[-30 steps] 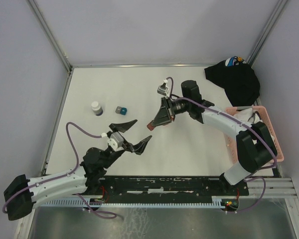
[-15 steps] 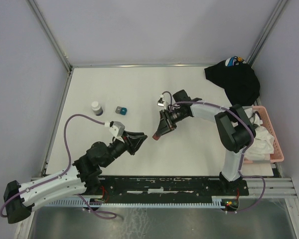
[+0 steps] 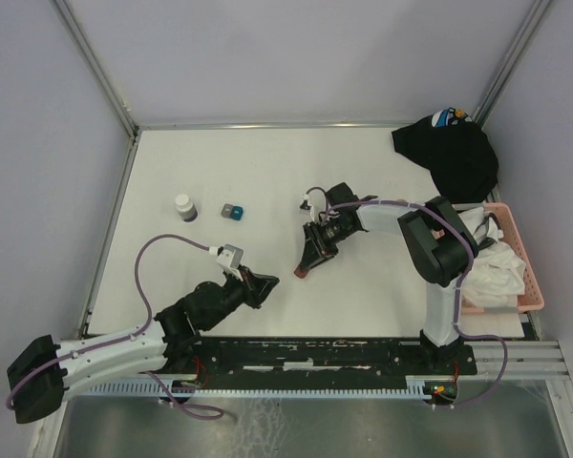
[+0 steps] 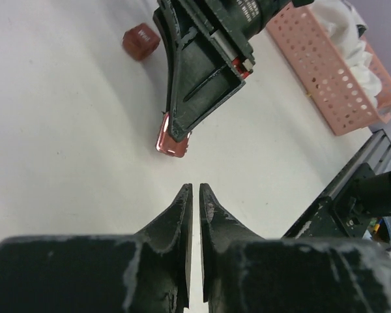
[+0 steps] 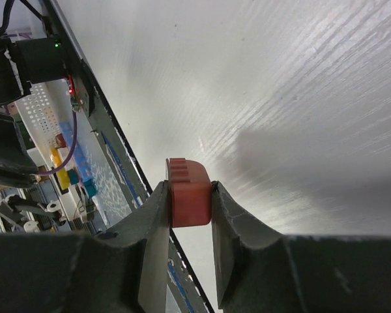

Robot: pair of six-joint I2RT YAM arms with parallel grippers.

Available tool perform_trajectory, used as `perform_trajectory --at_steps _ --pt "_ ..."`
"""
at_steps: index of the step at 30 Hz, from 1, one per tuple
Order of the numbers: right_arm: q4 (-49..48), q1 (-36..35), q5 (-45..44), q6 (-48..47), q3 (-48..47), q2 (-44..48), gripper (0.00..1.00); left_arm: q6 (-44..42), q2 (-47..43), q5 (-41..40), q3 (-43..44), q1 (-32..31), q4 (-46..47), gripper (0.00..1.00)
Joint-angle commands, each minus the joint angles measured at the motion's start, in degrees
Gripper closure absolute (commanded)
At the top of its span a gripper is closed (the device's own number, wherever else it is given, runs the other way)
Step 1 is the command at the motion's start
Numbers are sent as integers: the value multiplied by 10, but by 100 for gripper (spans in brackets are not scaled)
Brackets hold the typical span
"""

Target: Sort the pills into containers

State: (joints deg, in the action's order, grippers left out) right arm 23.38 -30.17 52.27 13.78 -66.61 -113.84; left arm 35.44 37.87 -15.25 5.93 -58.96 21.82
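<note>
My right gripper (image 3: pixel 303 269) is shut on a small dark-red square container (image 5: pixel 189 195), held just above the white table near its middle. In the left wrist view that container (image 4: pixel 173 140) shows under the right gripper's black fingers. My left gripper (image 4: pixel 195 189) is shut with nothing between its tips, a short way left of the held container (image 3: pixel 300 273). A second dark-red container (image 4: pixel 141 42) lies farther back. A small vial (image 3: pixel 184 207) stands at the left. No pills are in view.
A small teal box (image 3: pixel 232 211) sits beside the vial. A pink slatted basket (image 3: pixel 521 256) with white cloth stands at the right edge, and a black cloth (image 3: pixel 454 157) lies behind it. The black base rail (image 3: pixel 315 353) runs along the near edge.
My left gripper has gone from wide open to shut and come down closer to the table. The right gripper has come nearer and lower, still holding the dark-red container.
</note>
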Motion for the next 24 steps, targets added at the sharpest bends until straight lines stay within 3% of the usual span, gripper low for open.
perform_trajectory --at_steps 1,12,24 --pt "-14 -4 -21 13 -3 -19 98 38 62 -36 32 1 42 88" --pt "-14 -4 -33 15 -4 -30 98 28 244 -34 85 2 101 88" --pt "-9 -4 -32 16 -9 -38 98 19 278 30 131 46 89 90"
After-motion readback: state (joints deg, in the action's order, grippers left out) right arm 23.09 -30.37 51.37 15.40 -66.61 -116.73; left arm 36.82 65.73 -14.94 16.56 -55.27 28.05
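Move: Straight below the right hand, about 3 cm down, is the table spot for the red container it already grips. The other red container stands some 10 cm ahead of that hand, 3 cm to its right and 3 cm lower. From the left hand, nearly shut and empty, the held container is about 6 cm ahead, 7 cm right and 8 cm below; the blue-green containers stand some 22 cm ahead, 10 cm left and 11 cm below. Sinking a last 2 cm, the right hand brings the gripped red container down to the tabletop and then holds it there, its grip unchanged. The left hand, fingers kept nearly shut, closes in on that container: first about 5 cm down with a slight tilt, then veering right and forward while rising 2 cm, ending roughly 4 cm farther forward and 3 cm farther right. ##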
